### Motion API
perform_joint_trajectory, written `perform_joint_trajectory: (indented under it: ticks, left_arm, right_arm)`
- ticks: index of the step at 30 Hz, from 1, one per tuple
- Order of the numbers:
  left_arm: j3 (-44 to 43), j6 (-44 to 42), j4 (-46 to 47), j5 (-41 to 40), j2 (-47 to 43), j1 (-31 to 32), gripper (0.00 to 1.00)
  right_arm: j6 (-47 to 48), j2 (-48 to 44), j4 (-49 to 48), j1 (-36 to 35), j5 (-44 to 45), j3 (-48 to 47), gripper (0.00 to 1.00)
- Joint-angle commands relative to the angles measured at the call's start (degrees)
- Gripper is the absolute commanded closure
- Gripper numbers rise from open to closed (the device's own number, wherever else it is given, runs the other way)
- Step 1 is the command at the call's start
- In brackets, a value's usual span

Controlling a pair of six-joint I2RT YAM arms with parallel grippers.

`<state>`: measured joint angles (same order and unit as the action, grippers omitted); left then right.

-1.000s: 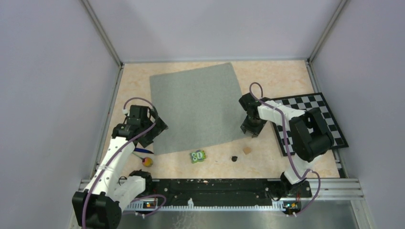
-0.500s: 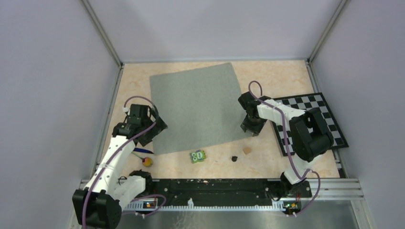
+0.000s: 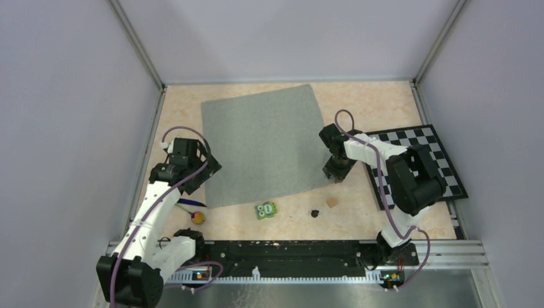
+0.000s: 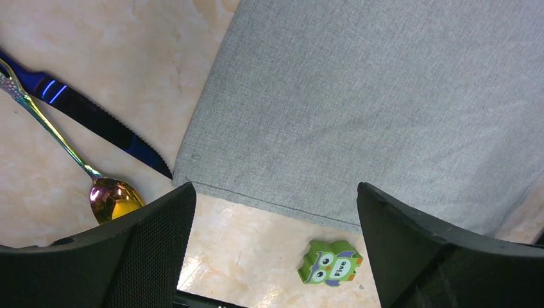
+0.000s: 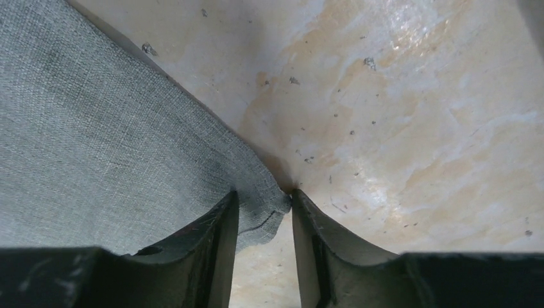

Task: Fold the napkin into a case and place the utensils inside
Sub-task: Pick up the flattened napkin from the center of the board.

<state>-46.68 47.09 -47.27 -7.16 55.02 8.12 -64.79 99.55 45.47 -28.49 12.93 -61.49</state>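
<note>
The grey napkin [image 3: 263, 144] lies flat and unfolded in the middle of the table. My left gripper [image 3: 200, 174] hovers open over the napkin's near left corner [image 4: 192, 167], holding nothing. The two utensils lie just left of that corner. One is a dark blue knife [image 4: 90, 115] and the other a spoon with a golden bowl [image 4: 112, 200]. My right gripper [image 3: 335, 172] is down at the napkin's near right corner. In the right wrist view that corner [image 5: 269, 208] sits between the fingers [image 5: 218, 237], which stand a little apart and are not pinching it.
A green owl block [image 3: 265, 210] lies just below the napkin's near edge. A small black piece [image 3: 315, 212] and a tan cube [image 3: 331, 202] lie to its right. The checkerboard mat [image 3: 442, 160] sits at the right, under the right arm. Walls enclose the table.
The right gripper's jaws have narrowed a little around the napkin corner. The left gripper has drifted slightly up and left. The napkin has not moved.
</note>
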Motion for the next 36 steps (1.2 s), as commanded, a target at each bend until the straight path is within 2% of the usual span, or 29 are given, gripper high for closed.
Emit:
perform_joint_trajectory:
  ticks: [1, 3, 6, 12, 15, 17, 19, 22, 25, 32, 36]
  left_arm:
    - [-2.7, 0.6, -1.0, -2.0, 0.4, -0.3, 0.01]
    - [-2.7, 0.8, -1.3, -2.4, 0.2, -0.3, 0.01]
    - [-1.2, 1.9, -1.1, -2.9, -0.4, -0.3, 0.01]
    - [3.4, 4.9, 0.6, 1.0, 2.4, -0.3, 0.03]
    - [4.2, 8.0, 0.0, 1.1, 5.2, 0.7, 0.24]
    - [3.9, 11.3, -1.2, -2.8, 6.4, 4.1, 0.31]
    - [3.6, 15.8, -3.2, -6.6, 7.3, 8.4, 0.31]
    - [4.3, 22.9, -5.9, -6.8, 8.7, 14.1, 0.36]
    - [5.4, 31.2, -9.6, -7.3, 9.8, 19.8, 0.37]
    - [10.1, 38.1, -6.1, 1.2, 11.1, 21.5, 0.35]
    - [10.4, 41.6, -7.6, 3.3, 12.5, 22.3, 0.35]
  right_arm:
    - [-5.0, 3.7, -0.6, -1.0, 1.3, 3.6, 0.7]
    - [-6.3, 3.3, -0.6, -1.0, 2.1, 4.0, 0.79]
    - [-7.3, 1.5, -0.4, -1.1, 4.0, 3.6, 1.0]
    - [-11.0, -9.3, -1.9, -0.9, 11.7, 7.6, 1.0]
    - [-11.9, -15.6, -4.8, -0.2, 14.4, 11.5, 1.0]
    - [-12.5, -19.1, -5.1, 0.6, 15.7, 13.1, 1.0]
    - [-13.9, -20.7, -3.5, 1.9, 16.9, 13.8, 1.0]
    - [-13.2, -22.3, -4.0, 4.5, 16.4, 14.9, 1.0]
    - [-12.4, -22.8, -5.0, 5.1, 15.4, 15.3, 1.0]
    - [-11.4, -21.9, -7.3, 5.1, 12.7, 16.2, 1.0]
    - [-11.0, -21.5, -7.7, 5.1, 11.6, 16.3, 1.0]
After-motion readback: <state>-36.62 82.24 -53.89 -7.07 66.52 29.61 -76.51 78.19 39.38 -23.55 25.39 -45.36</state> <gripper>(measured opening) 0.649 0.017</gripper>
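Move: Between the right hand's half-open fingertips lies the napkin's near-right corner, about 1 cm below the hand point; from this hand the wooden block is some 6 cm back, straight behind, and the chessboard's middle roughly 23 cm right and 4 cm ahead. From the left hand the napkin's near-left corner is about 7 cm back, 1 cm left and 12 cm below, with the knife 5 cm back, 9 cm left, and the owl block 7 cm back, 17 cm right. Closing fully on the napkin's near-right corner, the right hand pinches it, then draws it about 7 cm right towards the chessboard and some 3 cm up, turning clockwise and tipping its fingers outward. The left hand, nearly wide open, drops about 10 cm, coming back and to the right after the shifting near-left corner, narrowing its fingers to about two-thirds and tipping them some 25 degrees steeper. ##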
